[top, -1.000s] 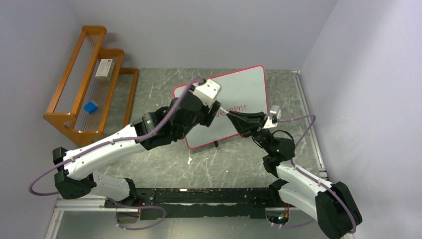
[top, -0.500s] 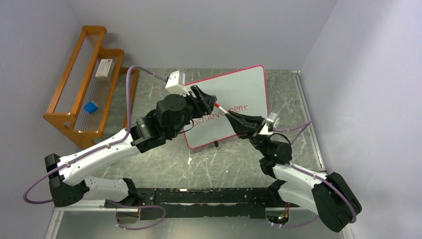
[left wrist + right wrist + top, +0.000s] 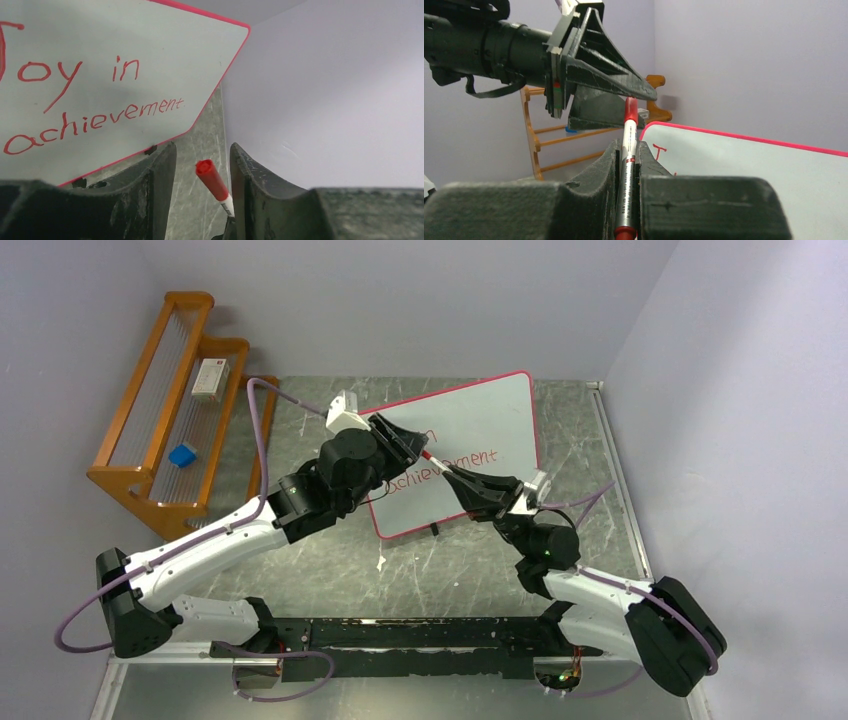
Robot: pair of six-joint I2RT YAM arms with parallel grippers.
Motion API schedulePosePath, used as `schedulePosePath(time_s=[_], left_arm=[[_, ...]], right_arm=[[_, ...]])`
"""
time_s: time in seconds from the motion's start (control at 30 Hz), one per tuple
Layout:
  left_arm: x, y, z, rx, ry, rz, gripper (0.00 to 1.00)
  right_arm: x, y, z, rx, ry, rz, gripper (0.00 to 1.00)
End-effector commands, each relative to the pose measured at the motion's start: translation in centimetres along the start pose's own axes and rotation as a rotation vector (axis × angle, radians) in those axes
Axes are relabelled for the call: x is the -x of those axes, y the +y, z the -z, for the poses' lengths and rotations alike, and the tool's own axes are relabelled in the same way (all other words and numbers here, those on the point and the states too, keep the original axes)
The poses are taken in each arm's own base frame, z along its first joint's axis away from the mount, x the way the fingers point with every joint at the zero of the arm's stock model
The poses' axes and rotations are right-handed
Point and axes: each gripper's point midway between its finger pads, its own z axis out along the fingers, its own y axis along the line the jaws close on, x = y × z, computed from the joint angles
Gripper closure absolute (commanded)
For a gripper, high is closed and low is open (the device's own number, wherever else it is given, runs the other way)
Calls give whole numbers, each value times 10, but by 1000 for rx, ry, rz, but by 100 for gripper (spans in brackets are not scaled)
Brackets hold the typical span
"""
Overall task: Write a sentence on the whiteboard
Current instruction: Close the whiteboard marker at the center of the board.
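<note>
The whiteboard [image 3: 490, 420] [image 3: 100, 40] [image 3: 749, 170], white with a red-pink border, lies at the back of the table with "Joy in achievement" written on it in red. My right gripper [image 3: 452, 473] [image 3: 628, 145] is shut on a red and white marker [image 3: 437, 460] [image 3: 628, 155], holding it above the board's left part with the red cap [image 3: 211, 177] pointing away from it. My left gripper [image 3: 418, 450] [image 3: 202, 155] faces it, jaws open on either side of the cap. A gap shows on the left finger's side. The right finger is close to the marker's body.
An orange wooden rack [image 3: 180, 440] stands at the back left, holding a white box [image 3: 209, 378] and a small blue thing [image 3: 182, 455]. A small white scrap [image 3: 381, 562] lies on the marbled table in front of the board. Purple walls enclose the back and sides.
My left gripper has turned from over the board to face the marker, and its jaws have come around the cap and narrowed. The right gripper with the marker shifted slightly left.
</note>
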Motion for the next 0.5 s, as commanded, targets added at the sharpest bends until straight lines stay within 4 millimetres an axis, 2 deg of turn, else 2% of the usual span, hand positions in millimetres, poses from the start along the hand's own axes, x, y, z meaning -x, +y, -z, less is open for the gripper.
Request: schedulePosePath(time_s=[0.0,0.1,0.33,0.47], left_arm=[[0,-1,-3,-11,-1,94,54],[-3,0,-4,-18,15,102,62],[-9,1,-3,-49,43,165,94],[-16,2,0,-67,72,218,95]], right_arm=[[26,2,-10,4,-96,60,100],[25,3,-11,9,-93,63,100],[20,6,-11,16,-88,55,100],[21,7,-12,15,-97,49,100]])
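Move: The red cap, already on the marker's upper end, sits almost between the left gripper's open fingers, about 1 cm back, 1 cm right and 1 cm below the hand point. The right fingertips grip the barrel roughly 3 cm back, 5 cm right and 4 cm below the left hand. The whiteboard's middle lies some 12 cm ahead, 5 cm right and 25 cm below. From the right hand the cap is about 2 cm ahead, 4 cm left and 3 cm up. Close the left gripper from about half open until its fingertips pinch the red cap from both sides. Sink just under 1 cm first, then hold nearly in place while the wrist rolls some 10 degrees, its left side dipping. Keep the right gripper shut on the barrel, holding the marker up to the left fingers almost still. ##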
